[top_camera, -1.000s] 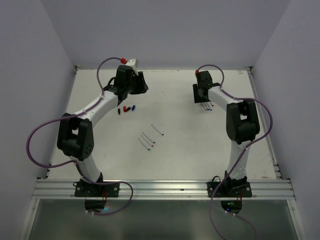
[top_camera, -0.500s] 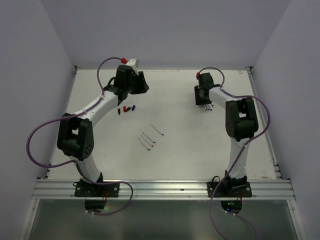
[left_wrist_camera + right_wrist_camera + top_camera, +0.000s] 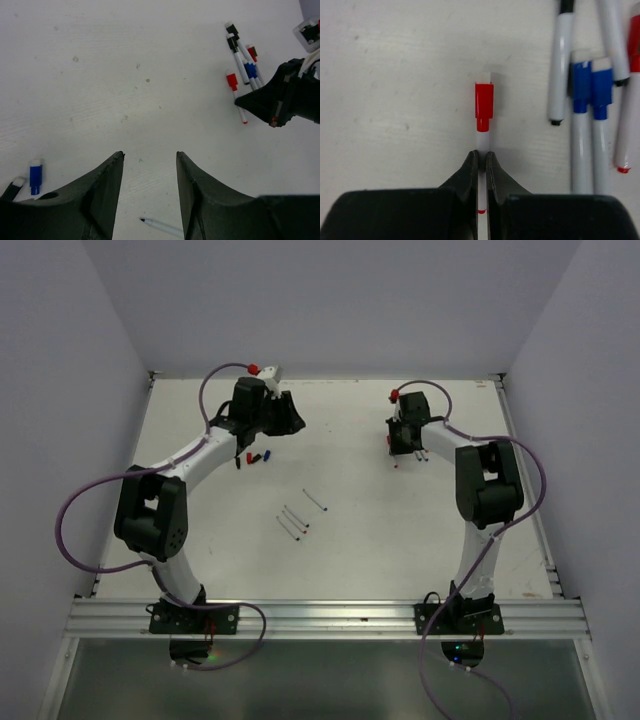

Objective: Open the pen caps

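My right gripper is shut on the pale barrel of a pen, just below its red cap; the pen lies low over the table. Several more capped pens, with blue, black and red caps, lie in a bunch to the right. In the top view the right gripper is right of the middle of the table. My left gripper hangs open over bare table, holding nothing. A loose blue cap lies to its left. An uncapped pen lies between its fingers.
Loose caps lie beside the left gripper at the far left. Four uncapped pens lie mid-table. The table's walls stand close on the left, the right and at the back.
The right gripper has closed on the red-capped pen and drawn it slightly left of the bunch. The left gripper has shifted a little to the right, still open.
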`<control>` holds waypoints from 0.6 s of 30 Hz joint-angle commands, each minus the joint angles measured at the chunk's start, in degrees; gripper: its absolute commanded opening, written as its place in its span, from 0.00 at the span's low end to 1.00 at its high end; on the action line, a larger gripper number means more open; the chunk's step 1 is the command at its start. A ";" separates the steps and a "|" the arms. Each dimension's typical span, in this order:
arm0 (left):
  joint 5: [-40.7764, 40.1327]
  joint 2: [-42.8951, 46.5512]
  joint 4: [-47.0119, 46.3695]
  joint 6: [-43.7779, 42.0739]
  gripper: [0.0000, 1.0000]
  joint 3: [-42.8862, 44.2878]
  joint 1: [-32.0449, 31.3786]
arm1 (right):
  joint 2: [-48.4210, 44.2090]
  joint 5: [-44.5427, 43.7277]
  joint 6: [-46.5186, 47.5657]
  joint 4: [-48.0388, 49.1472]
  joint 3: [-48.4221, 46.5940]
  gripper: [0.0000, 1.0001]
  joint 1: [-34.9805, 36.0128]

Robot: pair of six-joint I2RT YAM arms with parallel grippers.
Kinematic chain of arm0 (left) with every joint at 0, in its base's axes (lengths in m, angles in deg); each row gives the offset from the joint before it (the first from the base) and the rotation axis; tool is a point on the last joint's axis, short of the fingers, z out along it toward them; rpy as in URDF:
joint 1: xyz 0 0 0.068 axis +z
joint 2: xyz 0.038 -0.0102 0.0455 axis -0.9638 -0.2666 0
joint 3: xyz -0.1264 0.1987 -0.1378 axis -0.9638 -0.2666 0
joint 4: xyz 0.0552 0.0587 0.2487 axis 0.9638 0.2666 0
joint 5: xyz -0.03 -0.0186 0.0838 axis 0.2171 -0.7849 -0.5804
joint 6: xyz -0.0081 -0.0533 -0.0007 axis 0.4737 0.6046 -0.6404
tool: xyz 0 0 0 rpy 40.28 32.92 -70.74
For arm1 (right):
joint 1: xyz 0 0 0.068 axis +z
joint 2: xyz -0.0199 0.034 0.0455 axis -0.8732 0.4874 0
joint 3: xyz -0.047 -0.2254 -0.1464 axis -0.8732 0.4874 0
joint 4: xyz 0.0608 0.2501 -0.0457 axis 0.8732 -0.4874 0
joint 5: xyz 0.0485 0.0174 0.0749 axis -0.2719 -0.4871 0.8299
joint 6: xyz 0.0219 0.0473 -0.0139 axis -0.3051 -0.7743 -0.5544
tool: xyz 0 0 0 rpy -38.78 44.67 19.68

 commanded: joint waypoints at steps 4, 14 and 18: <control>17.17 1.01 -11.86 4.60 0.49 -4.28 0.48 | -12.78 17.99 -2.70 5.46 6.91 0.00 6.02; 29.32 0.93 -26.47 15.42 0.50 -11.85 0.48 | -20.79 25.45 -9.72 12.12 10.17 0.00 16.22; 28.44 1.98 -26.74 16.56 0.50 -13.08 0.48 | -21.75 26.70 -11.75 13.63 10.08 0.00 17.54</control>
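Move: The right hand already grips the red-capped pen; the left gripper it is bound for is about 28 cm to its left, 1 cm back and 14 cm up. Blue pens lie 7 cm right and 2 cm ahead of the right hand, a black-capped pen 6 cm right and 8 cm ahead. From the left hand the red cap is some 27 cm right, 5 cm ahead, 14 cm down; the loose blue cap is 9 cm left, level, 15 cm down. Right hand swings its pen about 20 cm left, up, back, towards open left fingers coming right and back. ##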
